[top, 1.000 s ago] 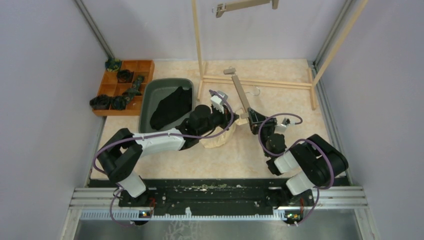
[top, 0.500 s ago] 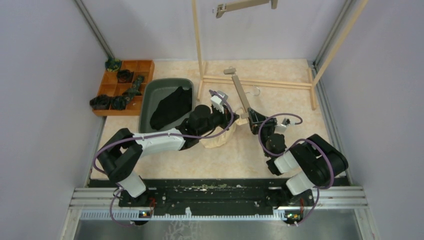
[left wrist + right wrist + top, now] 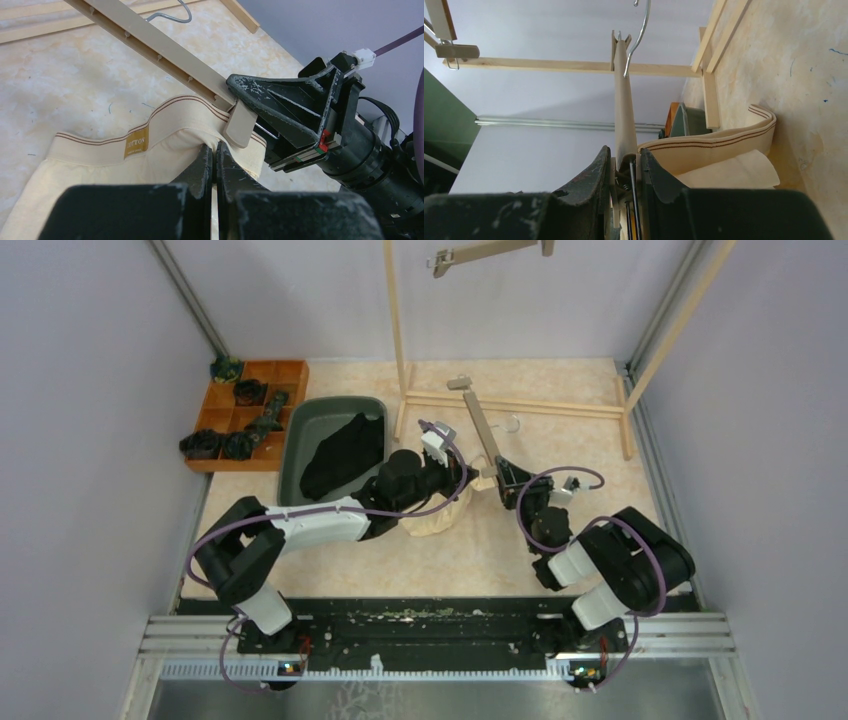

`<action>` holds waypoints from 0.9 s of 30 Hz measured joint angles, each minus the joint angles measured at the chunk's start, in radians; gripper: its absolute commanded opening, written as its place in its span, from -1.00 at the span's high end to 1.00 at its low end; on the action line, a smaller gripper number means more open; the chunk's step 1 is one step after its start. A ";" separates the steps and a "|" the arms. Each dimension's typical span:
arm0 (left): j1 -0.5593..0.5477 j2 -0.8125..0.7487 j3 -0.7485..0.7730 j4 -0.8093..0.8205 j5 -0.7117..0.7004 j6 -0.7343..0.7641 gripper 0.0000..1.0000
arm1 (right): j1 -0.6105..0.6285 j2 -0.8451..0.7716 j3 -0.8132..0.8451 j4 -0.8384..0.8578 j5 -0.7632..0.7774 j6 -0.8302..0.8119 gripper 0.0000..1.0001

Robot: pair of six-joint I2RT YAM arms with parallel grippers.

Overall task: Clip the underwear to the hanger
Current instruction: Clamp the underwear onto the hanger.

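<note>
The cream underwear (image 3: 100, 165) is held up above the table with its striped waistband (image 3: 165, 112) under the tan hanger (image 3: 160, 47). My left gripper (image 3: 214, 150) is shut on a fold of this fabric just below the waistband. The hanger's end clip (image 3: 241, 125) sits over the waistband's edge. My right gripper (image 3: 624, 160) is shut on that clip, squeezing it from both sides, and shows black beside the clip (image 3: 295, 107). From above, both grippers meet at mid-table: left (image 3: 460, 485), right (image 3: 507, 478). The black underwear (image 3: 340, 455) lies in the green bin (image 3: 330, 405).
A wooden drying rack (image 3: 510, 405) stands behind the hanger, with a second hanger (image 3: 490, 252) hung on its top rail. A wooden tray (image 3: 285, 375) of dark items sits at the back left, beside the bin.
</note>
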 measured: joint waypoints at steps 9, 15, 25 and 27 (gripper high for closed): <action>0.000 0.000 -0.001 0.000 0.001 0.000 1.00 | 0.000 0.024 0.002 0.000 -0.003 0.007 0.98; 0.000 0.000 -0.002 0.005 0.001 0.000 1.00 | 0.000 0.030 0.013 0.000 -0.006 0.006 0.73; 0.000 0.000 -0.002 0.006 0.000 0.000 1.00 | 0.000 0.029 0.013 0.002 -0.012 0.006 0.15; 0.000 0.000 -0.002 0.006 0.000 0.000 1.00 | 0.000 0.029 0.013 0.002 -0.015 0.006 0.03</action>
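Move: My right hand holds the near clip of the hanger by its tails. The waistband edge in the clip's jaws lies about 1 cm back, 3 cm left and 2 cm below; the hanger's far end is some 15 cm ahead, 7 cm left and 5 cm up, its hook 7 cm ahead, 2 cm right and 2 cm up. From my left hand, already pinching the waistband, that clipped edge is about 1 cm ahead, 3 cm right and 1 cm up. Now I let the clip close on the cloth: my right hand eases down and a touch left, about 0.5 cm each, then stays put and parts its fingers on the clip's tails, from roughly a fifth to two fifths open. My left hand stays in place and keeps its pinch on the waistband beside the clip. ##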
